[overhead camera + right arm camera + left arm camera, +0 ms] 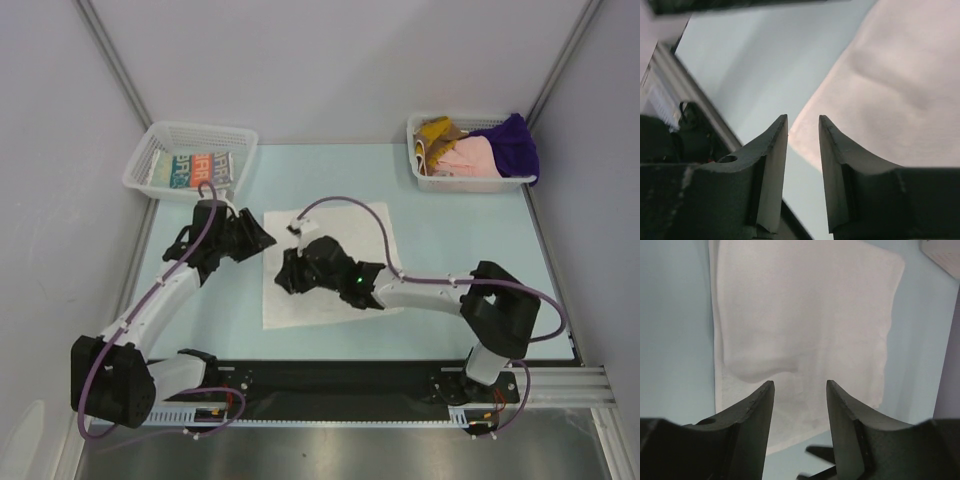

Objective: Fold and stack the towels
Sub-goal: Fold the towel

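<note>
A plain white towel (335, 300) lies spread flat in the middle of the table, partly covered by my right arm. My left gripper (264, 240) hovers at its left edge, open and empty; in the left wrist view the white towel (805, 315) fills the space beyond the left gripper (800, 385). My right gripper (288, 278) hangs over the towel's left half. In the right wrist view the right gripper (803, 120) is open with nothing between its fingers, and a corner of the towel (890, 90) lies below it. An orange-teal print towel (200, 168) sits in the left basket.
A white mesh basket (160, 140) stands at the back left. Another basket (470, 183) at the back right holds mustard (436, 130), pink (468, 155) and purple (512, 142) towels. Grey walls enclose the table; a black rail (330, 375) runs along its near edge.
</note>
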You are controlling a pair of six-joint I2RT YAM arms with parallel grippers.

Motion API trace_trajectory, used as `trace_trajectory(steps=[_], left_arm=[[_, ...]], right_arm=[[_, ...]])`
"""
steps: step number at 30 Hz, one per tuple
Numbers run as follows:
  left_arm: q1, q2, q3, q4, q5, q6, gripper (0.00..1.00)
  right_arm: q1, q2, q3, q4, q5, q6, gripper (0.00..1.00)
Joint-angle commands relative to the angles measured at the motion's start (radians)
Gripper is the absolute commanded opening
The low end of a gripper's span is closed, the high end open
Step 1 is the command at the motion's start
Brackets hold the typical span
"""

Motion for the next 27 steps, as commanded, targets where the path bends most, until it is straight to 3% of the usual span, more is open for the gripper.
trace_trajectory(steps=[1,11,27], left_arm=[[0.015,0.001,0.071,-0.010,0.033,0.025,0.52],[0.016,0.019,0.088,-0.004,0.052,0.036,0.52],[0.021,0.025,0.072,0.009,0.062,0.043,0.52]], right_arm=[[-0.119,-0.040,-0.018,-0.079,0.114,-0.042,0.36],[-0.191,0.104,0.039,-0.116,0.069,-0.161,0.37],[-0.191,0.208,0.085,-0.063,0.000,-0.178,0.40]])
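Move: From the right hand, empty and part-open, the inner end of the crease in the white towel lies about 8 cm ahead, 5 cm to the right and 11 cm below. The crease runs roughly 9 cm left from there to the towel's left edge; the near-left corner is some 5 cm back and 6 cm left of the hand. From the left hand, that same inner crease end is about 10 cm to the right, level in reach, and 12 cm below. The right hand, already clear of the towel's near-left corner, swings about 8 cm forward and 7 cm to the right over the near part of the towel, nearly level at first and turning a little clockwise. It then sinks some 9 cm onto the inner end of the crease and slows almost to a stop with a slight drift back left, the fingers tipping about 15 degrees farther down and staying part-open just over the cloth, where contact can't be made out. ##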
